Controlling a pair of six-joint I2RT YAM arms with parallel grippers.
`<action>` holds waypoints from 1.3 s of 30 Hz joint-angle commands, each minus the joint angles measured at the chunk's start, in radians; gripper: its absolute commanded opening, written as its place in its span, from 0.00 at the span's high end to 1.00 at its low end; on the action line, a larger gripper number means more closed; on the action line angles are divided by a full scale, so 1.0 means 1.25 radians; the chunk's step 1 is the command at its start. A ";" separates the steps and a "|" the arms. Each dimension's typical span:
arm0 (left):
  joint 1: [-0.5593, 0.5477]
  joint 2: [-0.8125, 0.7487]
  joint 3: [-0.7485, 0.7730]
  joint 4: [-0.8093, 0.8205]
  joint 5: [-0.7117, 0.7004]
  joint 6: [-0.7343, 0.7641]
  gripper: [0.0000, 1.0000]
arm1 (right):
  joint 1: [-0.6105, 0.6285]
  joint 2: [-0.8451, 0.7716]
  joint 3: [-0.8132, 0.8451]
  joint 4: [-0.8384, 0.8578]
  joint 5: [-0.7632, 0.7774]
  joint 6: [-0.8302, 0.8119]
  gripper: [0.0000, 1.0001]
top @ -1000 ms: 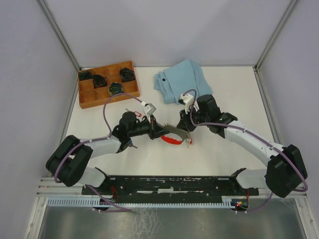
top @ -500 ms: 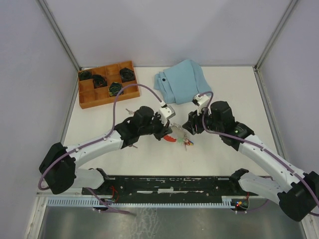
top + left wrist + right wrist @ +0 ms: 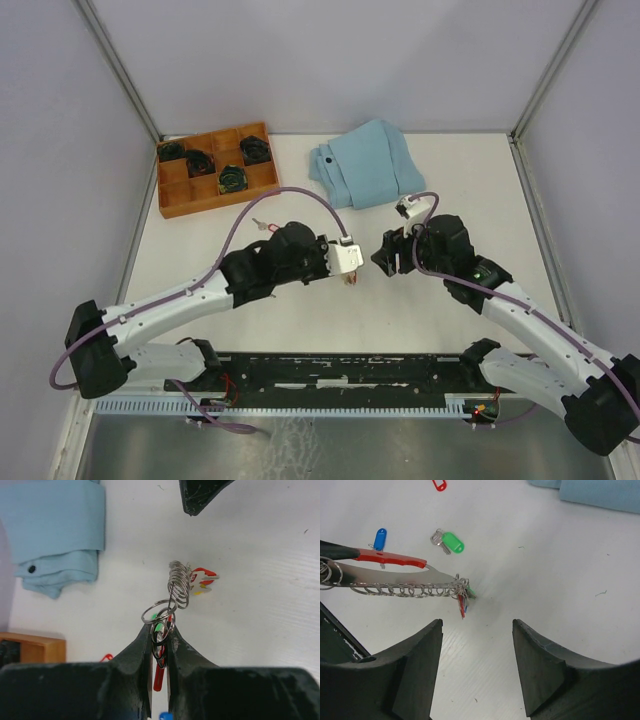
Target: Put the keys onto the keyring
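Observation:
My left gripper (image 3: pixel 160 631) is shut on the near end of the keyring (image 3: pixel 179 586), pinching its red strip and a few loops. The keyring is held above the table. In the right wrist view the keyring (image 3: pixel 402 587) runs in from the left as a red handle over a silvery strip of loops. Several keys (image 3: pixel 463 599) with coloured tags hang from its far end. My right gripper (image 3: pixel 477 627) stands open just short of that end, nothing between its fingers. Loose keys lie on the table: a green-tagged one (image 3: pixel 451 542), a blue-tagged one (image 3: pixel 380 538) and a red-tagged one (image 3: pixel 438 484).
A folded light-blue cloth (image 3: pixel 363 164) lies at the back centre. A wooden compartment tray (image 3: pixel 216 170) with dark items stands at the back left. From above, the left wrist hides most of the keyring, and my right gripper (image 3: pixel 388 257) faces it from the right.
My right gripper has opened and drawn back a little from the keyring's end. The left arm has risen a little and turned its wrist while keeping hold of the keyring.

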 commanded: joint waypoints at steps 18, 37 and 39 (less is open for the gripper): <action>-0.036 -0.224 -0.365 0.638 -0.047 0.379 0.97 | 0.001 0.008 -0.051 0.159 -0.110 0.137 0.37; -0.035 -0.332 -0.410 0.615 0.048 0.398 0.97 | -0.134 0.018 -0.116 0.430 -0.410 0.222 0.55; -0.035 -0.334 -0.408 0.614 0.061 0.390 0.97 | -0.147 0.026 -0.117 0.456 -0.431 0.235 0.57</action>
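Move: From the open right hand, the tag bundle on the free end of the keyring lies about 6 cm to the left, level ahead and some 3 cm below. The left hand already grips the keyring's other end, with the bundle about 5 cm to its right, 2 cm ahead and 4 cm below. The loose green-tagged key lies on the table, roughly 7 cm left, 4 cm ahead and 18 cm below that left hand. Keeping its pinch on the keyring, the left hand tips its fingers up some 40 degrees until they point level to the right, shifting 2 cm left and, after a small dip, rising about 5 cm. The right hand drifts left towards the tag bundle, sinks slightly, then climbs about 3 cm, rolling its left side up some 20 degrees and narrowing its open fingers by about a third; it comes close, with no grip on the bundle. ##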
